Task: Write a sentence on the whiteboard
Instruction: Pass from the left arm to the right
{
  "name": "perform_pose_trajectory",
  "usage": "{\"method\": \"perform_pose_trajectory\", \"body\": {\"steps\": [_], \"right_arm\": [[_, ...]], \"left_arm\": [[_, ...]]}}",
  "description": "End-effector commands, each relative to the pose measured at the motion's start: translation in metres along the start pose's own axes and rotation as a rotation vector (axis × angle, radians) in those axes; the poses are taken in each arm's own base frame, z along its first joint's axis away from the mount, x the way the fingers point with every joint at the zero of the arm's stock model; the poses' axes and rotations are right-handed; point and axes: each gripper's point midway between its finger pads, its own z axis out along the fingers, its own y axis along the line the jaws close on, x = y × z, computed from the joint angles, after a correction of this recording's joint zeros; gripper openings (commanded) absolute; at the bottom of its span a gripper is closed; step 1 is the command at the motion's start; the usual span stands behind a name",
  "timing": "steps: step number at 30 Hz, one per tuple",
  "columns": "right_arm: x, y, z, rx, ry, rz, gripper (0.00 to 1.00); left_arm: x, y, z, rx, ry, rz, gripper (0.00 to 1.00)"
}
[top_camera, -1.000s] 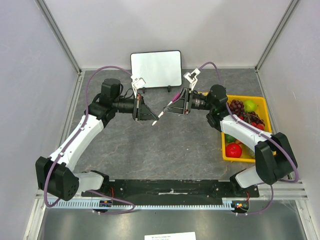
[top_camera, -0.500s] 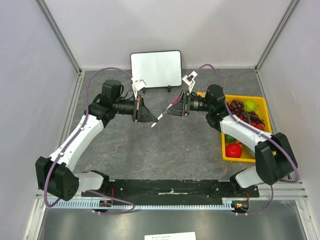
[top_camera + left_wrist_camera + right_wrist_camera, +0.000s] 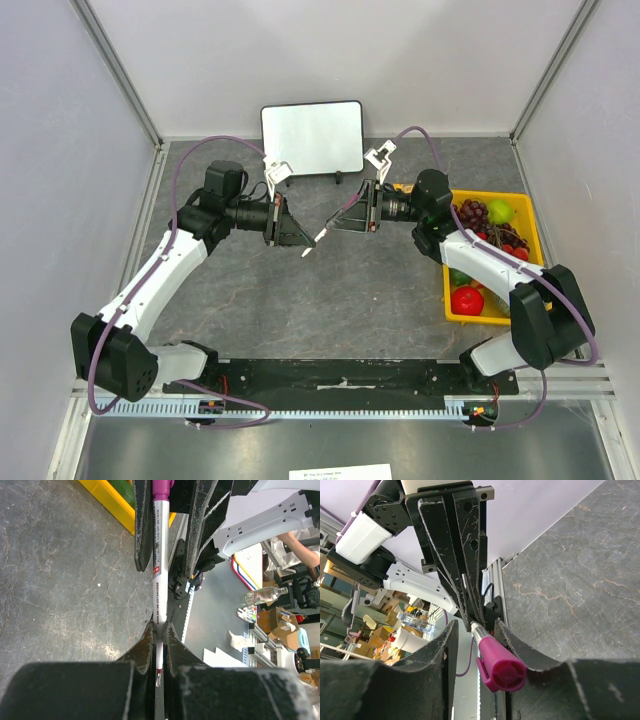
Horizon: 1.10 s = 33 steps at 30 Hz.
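The whiteboard (image 3: pixel 312 137) stands upright at the back of the table, its face blank; no sentence shows on it. Over the middle of the table a marker (image 3: pixel 328 227) spans the two grippers, which face each other. My left gripper (image 3: pixel 159 626) is shut on the white barrel (image 3: pixel 157 570) near its tail end. My right gripper (image 3: pixel 476 625) surrounds the magenta cap (image 3: pixel 500 667). The cap lies against one finger, with a gap to the other, so these jaws are open. In the top view the left gripper (image 3: pixel 302 242) and right gripper (image 3: pixel 338 218) almost meet.
A yellow bin (image 3: pixel 532 222) at the right holds grapes (image 3: pixel 473 212), a red apple (image 3: pixel 467 300) and green fruit (image 3: pixel 500 210). Grey enclosure walls close in the left, right and back. The arm bases sit on a black rail (image 3: pixel 340 375) at the near edge.
The right gripper has barely moved. The left arm stays still, holding the marker.
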Motion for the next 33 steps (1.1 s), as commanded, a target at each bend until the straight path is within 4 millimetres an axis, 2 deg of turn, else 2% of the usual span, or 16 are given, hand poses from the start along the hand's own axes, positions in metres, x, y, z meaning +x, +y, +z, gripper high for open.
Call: {"method": "perform_pose_trajectory", "body": {"steps": [1, 4, 9, 13, 24, 27, 33], "right_arm": [[0.006, 0.005, 0.0, -0.035, 0.034, -0.021, 0.4], [0.008, 0.003, 0.0, -0.029, 0.041, -0.018, 0.37], [0.006, 0.001, 0.001, -0.025, 0.042, -0.014, 0.22], [0.007, -0.003, 0.002, -0.017, 0.046, -0.003, 0.0], [0.005, -0.006, 0.001, 0.021, 0.035, -0.044, 0.0], [0.004, -0.011, -0.001, 0.073, 0.04, -0.07, 0.0], [0.002, -0.024, -0.008, 0.201, 0.049, -0.116, 0.0]], "left_arm": [[-0.006, -0.005, -0.005, -0.007, -0.016, 0.066, 0.02], [-0.006, -0.006, -0.005, -0.007, -0.018, 0.07, 0.02], [-0.006, -0.005, -0.005, -0.005, -0.017, 0.063, 0.02], [-0.006, -0.005, -0.005, -0.01, -0.018, 0.067, 0.02], [-0.013, 0.004, -0.007, -0.086, -0.043, 0.066, 0.03], [-0.017, 0.008, -0.008, -0.127, -0.062, 0.06, 0.11], [-0.023, 0.011, -0.009, -0.152, -0.094, 0.046, 0.42]]}}
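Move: The marker is still pinched near its nib in my left fingers, its upper half already between my half-open right fingers. That right grip is roughly 4 cm ahead of my left hand, 5 cm to its right and about level. From my right hand, the marker's middle lies about 2 cm back and 2 cm left. The whiteboard's middle is some 22 cm ahead of my left hand and 18 cm lower; the candy bag is roughly 9 cm ahead, 20 cm right and 25 cm below my right. My right fingers close on the marker's upper barrel beside the cap while both hands all but hold their place, easing down slightly. Only once that grip is set do my left fingers open and let go of the nib end, the left hand drifting about 1.5 cm forward and as much down. My right keeps its pinch, sinks about 2.5 cm in all and tilts slightly. ##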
